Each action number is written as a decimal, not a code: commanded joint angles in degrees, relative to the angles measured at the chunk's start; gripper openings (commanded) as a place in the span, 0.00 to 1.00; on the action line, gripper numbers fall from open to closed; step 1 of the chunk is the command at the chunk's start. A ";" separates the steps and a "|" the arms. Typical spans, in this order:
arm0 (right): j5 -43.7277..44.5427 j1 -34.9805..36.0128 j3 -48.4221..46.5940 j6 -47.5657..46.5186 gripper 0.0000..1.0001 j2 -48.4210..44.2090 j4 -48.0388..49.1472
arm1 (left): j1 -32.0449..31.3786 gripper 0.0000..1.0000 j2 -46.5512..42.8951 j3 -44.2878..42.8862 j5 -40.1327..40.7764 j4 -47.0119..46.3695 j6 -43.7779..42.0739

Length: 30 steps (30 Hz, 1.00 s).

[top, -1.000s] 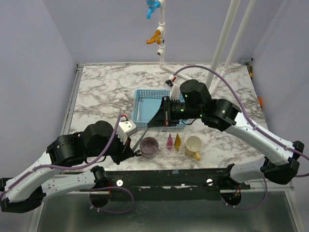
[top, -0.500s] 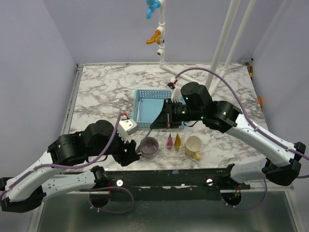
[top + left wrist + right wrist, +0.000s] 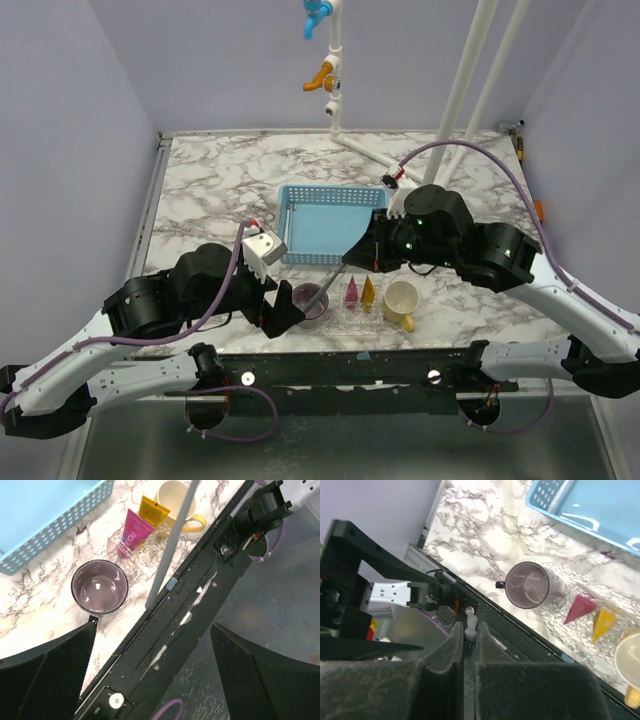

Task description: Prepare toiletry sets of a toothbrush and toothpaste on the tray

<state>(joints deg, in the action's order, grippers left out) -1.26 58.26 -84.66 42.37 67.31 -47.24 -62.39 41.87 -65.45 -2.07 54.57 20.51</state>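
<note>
My right gripper [image 3: 358,258] [image 3: 467,630] is shut on one end of a grey toothbrush [image 3: 325,290] [image 3: 172,540] [image 3: 471,624]. The toothbrush slants down-left, and its free end hangs by the purple mug [image 3: 310,303] [image 3: 100,586] [image 3: 527,585]. My left gripper [image 3: 283,310] [image 3: 155,680] stands open at the table's front edge, left of that mug, with nothing between its fingers. A pink toothpaste tube [image 3: 351,291] [image 3: 132,532] [image 3: 581,607] and a yellow one [image 3: 368,290] [image 3: 152,511] [image 3: 604,620] stand side by side on the clear tray [image 3: 358,318] [image 3: 150,557] [image 3: 565,627].
A yellow mug [image 3: 402,301] [image 3: 175,502] [image 3: 630,655] stands right of the tray. A light-blue mesh basket [image 3: 330,222] [image 3: 45,515] [image 3: 590,505] sits behind. The black front rail [image 3: 190,605] runs along the table's near edge. White poles [image 3: 465,90] rise at the back right.
My left gripper opened and let go of the toothbrush's lower end. The right arm swung right, carrying the toothbrush along.
</note>
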 commanded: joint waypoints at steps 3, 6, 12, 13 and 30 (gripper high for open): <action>15.81 7.58 -0.22 -0.77 0.00 -1.14 -7.27 | 0.35 0.97 0.49 0.73 3.70 -3.19 2.85; 23.77 13.40 -1.31 0.95 0.00 -0.07 -9.75 | 0.93 0.98 0.51 1.07 3.97 -3.90 3.60; 38.09 24.94 -4.36 6.97 0.00 3.41 -16.96 | 5.76 0.99 0.16 1.46 2.98 -5.92 4.85; 41.15 27.26 -4.88 8.48 0.00 4.08 -18.25 | 7.20 0.99 -0.05 1.67 2.22 -6.55 5.18; 62.98 41.37 -5.50 29.87 0.00 11.07 -34.30 | 27.28 0.99 -1.39 10.08 -10.11 -11.00 6.03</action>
<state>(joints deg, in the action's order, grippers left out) 54.68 99.37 -92.64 66.11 80.18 -78.19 -37.78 41.45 -57.43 -8.73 45.89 26.63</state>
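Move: The right hand already holds the toothbrush; the clear tray's middle lies some 7 cm ahead of it, 3 cm to its right and about 26 cm below. On the tray the purple mug is about 7 cm ahead and 7 cm left of the hand, the pink tube 8 cm ahead and 3 cm right, and the white mug 7 cm ahead and 12 cm right. From the left hand the tray's middle is roughly 13 cm ahead, 13 cm right and 20 cm below. With its fingers still shut on the toothbrush, the right hand draws back about 7 cm towards the near edge of the table and sinks some 5 cm, rolling its left side down while the fingers swing clockwise from pointing mostly left to pointing mostly forward, still slanting down, so that the toothbrush comes away from the left hand. The left hand, already open and off the toothbrush, moves forward about 8 cm with a little left and down, turning some 20 degrees counter-clockwise to clear the space beside the purple mug. ##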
